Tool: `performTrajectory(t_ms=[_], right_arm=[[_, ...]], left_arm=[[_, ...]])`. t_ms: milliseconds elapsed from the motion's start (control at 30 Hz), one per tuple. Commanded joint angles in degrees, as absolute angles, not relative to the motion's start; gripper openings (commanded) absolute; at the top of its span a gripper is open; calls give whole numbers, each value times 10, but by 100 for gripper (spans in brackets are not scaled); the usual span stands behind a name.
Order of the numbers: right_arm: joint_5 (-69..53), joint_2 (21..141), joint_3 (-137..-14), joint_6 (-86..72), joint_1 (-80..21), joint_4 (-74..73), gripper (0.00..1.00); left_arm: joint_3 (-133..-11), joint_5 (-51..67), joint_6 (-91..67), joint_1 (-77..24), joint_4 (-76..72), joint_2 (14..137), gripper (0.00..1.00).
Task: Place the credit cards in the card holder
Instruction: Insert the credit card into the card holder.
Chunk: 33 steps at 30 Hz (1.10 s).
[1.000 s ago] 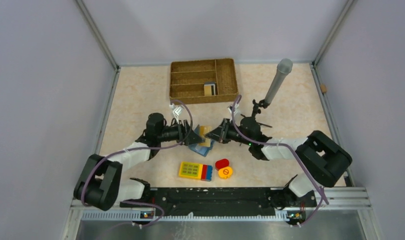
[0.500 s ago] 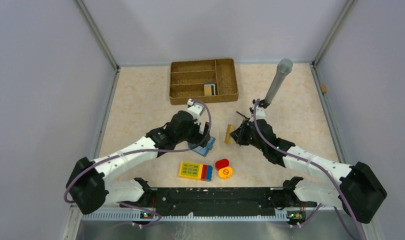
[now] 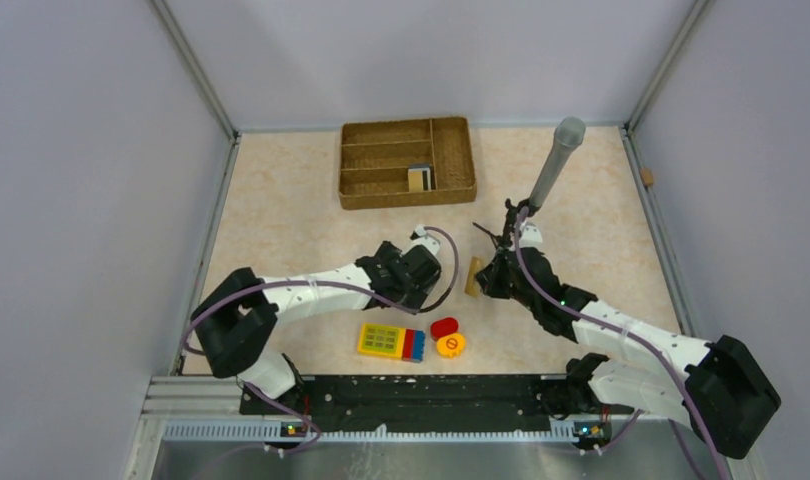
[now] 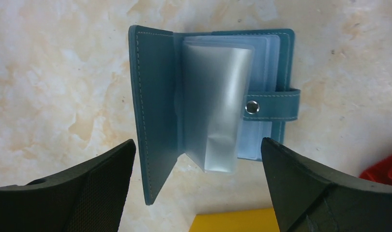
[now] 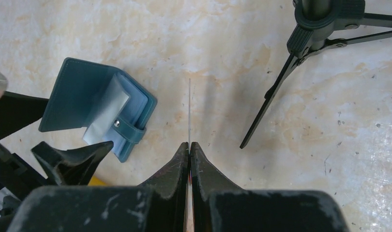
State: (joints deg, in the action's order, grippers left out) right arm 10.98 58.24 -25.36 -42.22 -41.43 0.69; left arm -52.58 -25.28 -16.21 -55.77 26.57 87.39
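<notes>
The teal-blue card holder (image 4: 158, 111) lies open on the table, one cover standing up, with clear plastic sleeves (image 4: 218, 106) and a snap tab (image 4: 274, 106). My left gripper (image 4: 198, 142) is open and empty, pointing down above it; in the top view the left gripper (image 3: 421, 285) hides the holder. My right gripper (image 5: 189, 144) is shut on a tan-yellow credit card (image 3: 474, 277), seen edge-on in the right wrist view (image 5: 189, 111), held to the right of the holder (image 5: 95, 106). More cards (image 3: 418, 178) stand in the wicker tray.
The brown wicker divided tray (image 3: 381, 160) is at the back. A small black tripod (image 5: 300, 48) with a grey tube (image 3: 556, 160) stands right of my right gripper. The yellow keypad block (image 3: 391, 342) and red and orange round pieces (image 3: 446, 336) lie near the holder.
My left gripper has dropped and turned downward over the open holder. My right gripper has pulled the tan card away from the holder, a little to the right.
</notes>
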Motion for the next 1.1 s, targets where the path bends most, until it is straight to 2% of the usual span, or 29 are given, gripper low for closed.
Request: performTrajectory(t_ms=[0, 133, 367, 567, 667, 767, 900, 933, 1067], right_arm=[[106, 572, -247, -423, -404, 34, 0], [101, 572, -242, -424, -398, 37, 0], [84, 583, -235, -430, -389, 55, 0], [71, 599, -236, -432, -387, 71, 0], [70, 602, -235, -432, -386, 72, 0], [68, 602, -238, -432, -386, 70, 0], [67, 598, -251, -427, -386, 55, 0], [68, 597, -254, -426, -386, 50, 0], [58, 582, -268, -420, -386, 36, 0]], left_arm=[[-566, -351, -178, -576, 308, 919, 99], [-579, -371, -174, -590, 316, 942, 97], [-588, -401, -168, -600, 332, 944, 76], [-589, -410, -155, -602, 332, 946, 67], [-592, -423, -154, -602, 339, 950, 55], [-592, -423, -161, -602, 345, 941, 37], [-584, -397, -205, -598, 348, 916, 3], [-582, -381, -224, -592, 349, 909, 0], [-574, -282, -304, -556, 340, 855, 0]])
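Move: The standing cover of the card holder has its middle about 3 cm ahead of the wide-open left hand and 1 cm to its left, roughly level with the fingertips. The holder's body lies about 4 cm ahead, 4 cm right and 4 cm below; the yellow toy is some 9 cm back and 3 cm left, the red piece 6 cm back and 8 cm right. From the right hand, holding the card, the holder is about 14 cm left, 1 cm farther out and 7 cm below. Leftward by some 2 cm, the left hand dips about a centimetre and comes back up, rolling its left side up by around 15 degrees, then easing partly back. Its wide-open fingers shut on the near end of the card holder's standing cover and pinch it, the clear sleeve gathered in beside it. The right hand keeps its grip on the card and sinks about a centimetre. ##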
